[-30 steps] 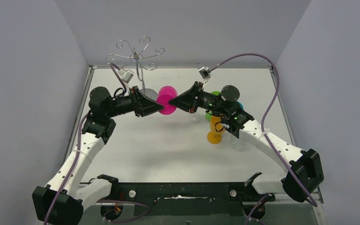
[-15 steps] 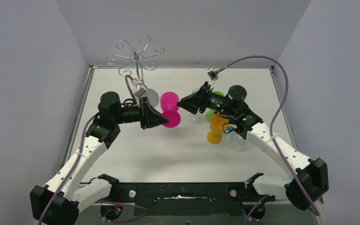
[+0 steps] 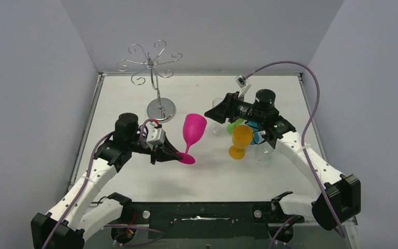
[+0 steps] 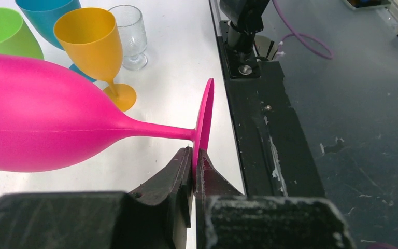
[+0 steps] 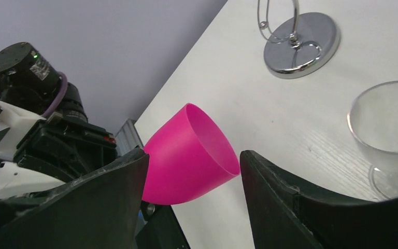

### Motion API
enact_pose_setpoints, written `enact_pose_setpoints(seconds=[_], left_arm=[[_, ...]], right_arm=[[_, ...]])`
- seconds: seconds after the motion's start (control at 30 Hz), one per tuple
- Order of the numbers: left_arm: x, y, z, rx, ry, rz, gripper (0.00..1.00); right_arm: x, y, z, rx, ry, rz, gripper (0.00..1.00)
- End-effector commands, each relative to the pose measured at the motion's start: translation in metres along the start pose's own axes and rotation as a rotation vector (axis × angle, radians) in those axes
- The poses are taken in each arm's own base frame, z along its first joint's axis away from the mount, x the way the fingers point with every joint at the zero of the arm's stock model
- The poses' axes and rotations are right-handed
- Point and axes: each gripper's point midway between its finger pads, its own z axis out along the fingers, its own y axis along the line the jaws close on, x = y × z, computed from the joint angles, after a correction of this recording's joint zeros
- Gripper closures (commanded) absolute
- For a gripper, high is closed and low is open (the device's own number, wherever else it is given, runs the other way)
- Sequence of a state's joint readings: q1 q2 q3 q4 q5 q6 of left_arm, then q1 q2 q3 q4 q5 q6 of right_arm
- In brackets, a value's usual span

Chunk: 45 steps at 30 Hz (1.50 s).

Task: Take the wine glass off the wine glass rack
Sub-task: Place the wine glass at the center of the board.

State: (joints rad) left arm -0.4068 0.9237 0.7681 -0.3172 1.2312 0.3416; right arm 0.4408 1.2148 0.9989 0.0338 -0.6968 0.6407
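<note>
The pink wine glass [image 3: 194,129] stands tilted over the table, bowl up and leaning right, away from the wine glass rack [image 3: 158,88]. My left gripper [image 3: 180,155] is shut on the edge of its round foot [image 4: 205,116], with the bowl [image 4: 41,129] stretching left in the left wrist view. My right gripper [image 3: 211,114] is open to the right of the bowl and apart from it. In the right wrist view the bowl's mouth [image 5: 202,150] shows between the spread fingers [image 5: 119,187]. The rack's scroll arms carry nothing.
An orange glass [image 3: 240,139], a green one [image 3: 232,126] and a blue one [image 3: 254,136] stand under the right arm, with clear glasses [image 3: 262,153] [image 3: 216,127] beside them. The rack's shiny base [image 5: 303,44] lies at the back left. The black mounting rail [image 4: 269,119] borders the near edge.
My left gripper shut on the glass's foot, then drew the glass toward the near edge, tipping it bowl up. My right gripper let go of the glass, opened and pulled back right.
</note>
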Motion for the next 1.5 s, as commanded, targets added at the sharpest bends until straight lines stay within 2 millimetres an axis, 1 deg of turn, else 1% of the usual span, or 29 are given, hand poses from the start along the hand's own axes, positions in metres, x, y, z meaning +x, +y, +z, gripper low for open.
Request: enact_pose_setpoints(seconds=[0.0,0.1,0.23,0.27,0.37,0.4,0.43,0.5,0.6,0.67,0.7,0.73,0.77,0.87,0.97,1.03,1.1,1.2,1.23,1.27,1.3,1.33,1.37,1.47], left_arm=[[-0.001,-0.004,-0.001,0.068,-0.003,0.162,1.00],[-0.002,-0.007,-0.002,0.083,0.005,0.223,1.00],[-0.006,-0.006,-0.003,0.079,0.004,0.235,1.00],[-0.007,-0.007,-0.003,0.078,0.005,0.233,1.00],[-0.007,-0.008,-0.005,0.075,0.011,0.233,1.00],[-0.006,-0.008,-0.005,0.068,0.018,0.232,1.00],[-0.004,-0.007,-0.006,0.059,0.026,0.230,1.00],[0.001,-0.002,-0.007,0.029,0.055,0.229,1.00],[0.013,0.010,-0.011,-0.040,0.124,0.223,1.00],[0.021,0.017,-0.015,-0.074,0.179,0.227,1.00],[0.023,0.019,-0.016,-0.077,0.198,0.239,1.00],[0.023,0.020,-0.016,-0.078,0.210,0.247,1.00],[0.023,0.021,-0.017,-0.080,0.219,0.254,1.00],[0.022,0.023,-0.017,-0.083,0.223,0.269,0.94],[0.022,0.023,-0.018,-0.089,0.223,0.275,0.86],[0.020,0.022,-0.019,-0.100,0.224,0.275,0.83],[0.019,0.021,-0.021,-0.113,0.230,0.277,0.75],[0.019,0.016,-0.024,-0.126,0.228,0.277,0.72],[0.021,0.015,-0.024,-0.132,0.224,0.275,0.68],[0.021,0.015,-0.024,-0.139,0.216,0.271,0.60],[0.022,0.015,-0.024,-0.146,0.210,0.267,0.48],[0.022,0.017,-0.024,-0.157,0.211,0.272,0.29],[0.022,0.020,-0.025,-0.175,0.215,0.273,0.21],[0.017,0.035,-0.028,-0.257,0.211,0.286,0.19]], right_arm=[[-0.002,0.045,0.001,-0.209,0.077,-0.035,0.34],[0.008,0.052,0.007,-0.292,0.138,-0.042,0.34],[0.014,0.048,0.018,-0.339,0.218,-0.020,0.35],[0.014,0.051,0.020,-0.361,0.242,-0.017,0.36],[0.024,0.049,0.024,-0.393,0.322,-0.007,0.38],[0.026,0.049,0.024,-0.399,0.336,-0.008,0.40],[0.028,0.048,0.024,-0.400,0.343,-0.005,0.45],[0.031,0.053,0.021,-0.437,0.364,0.000,0.55],[0.035,0.066,0.012,-0.528,0.382,0.020,0.67],[0.027,0.083,0.003,-0.615,0.323,-0.011,0.75],[0.025,0.090,-0.002,-0.656,0.292,-0.022,0.83],[0.028,0.094,-0.008,-0.683,0.279,0.005,0.92],[0.027,0.102,-0.015,-0.717,0.275,0.040,0.98],[0.028,0.115,-0.028,-0.795,0.264,0.049,1.00],[0.029,0.114,-0.029,-0.803,0.244,0.068,1.00],[0.031,0.110,-0.025,-0.781,0.232,0.081,1.00],[0.032,0.103,-0.019,-0.741,0.218,0.088,1.00],[0.035,0.085,0.002,-0.603,0.223,0.088,1.00],[0.038,0.079,0.009,-0.540,0.231,0.064,1.00],[0.044,0.070,0.015,-0.458,0.251,0.032,1.00],[0.047,0.065,0.020,-0.391,0.267,-0.010,1.00],[0.053,0.060,0.020,-0.337,0.293,-0.035,1.00],[0.056,0.057,0.020,-0.300,0.309,-0.045,1.00],[0.064,0.043,0.019,-0.208,0.317,-0.035,1.00]])
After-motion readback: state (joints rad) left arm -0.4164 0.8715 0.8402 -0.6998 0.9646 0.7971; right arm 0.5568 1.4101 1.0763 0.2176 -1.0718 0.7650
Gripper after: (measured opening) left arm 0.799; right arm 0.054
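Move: The pink wine glass is held by its foot in the left hand, bowl pointing outward; its middle lies about 7 cm ahead of that hand, 4 cm right and slightly above. From the empty, open right hand the glass's middle is roughly 8 cm back, 6 cm left and 3 cm lower. A clear glass stands some 8 cm ahead and 5 cm right of the right hand, 20 cm down; the orange glass is about 2 cm back, 14 cm right, 20 cm down. Leftward and back, about 6 cm each way by the end, the right hand comes to the pink bowl while turning counter-clockwise some 30 degrees, and its fingers close, pinching the bowl's wall at the rim; it then edges farther left. The left hand, holding the foot, sinks about 3 cm and drifts left as its fingers dip, then opens wide and lets go of the foot. ##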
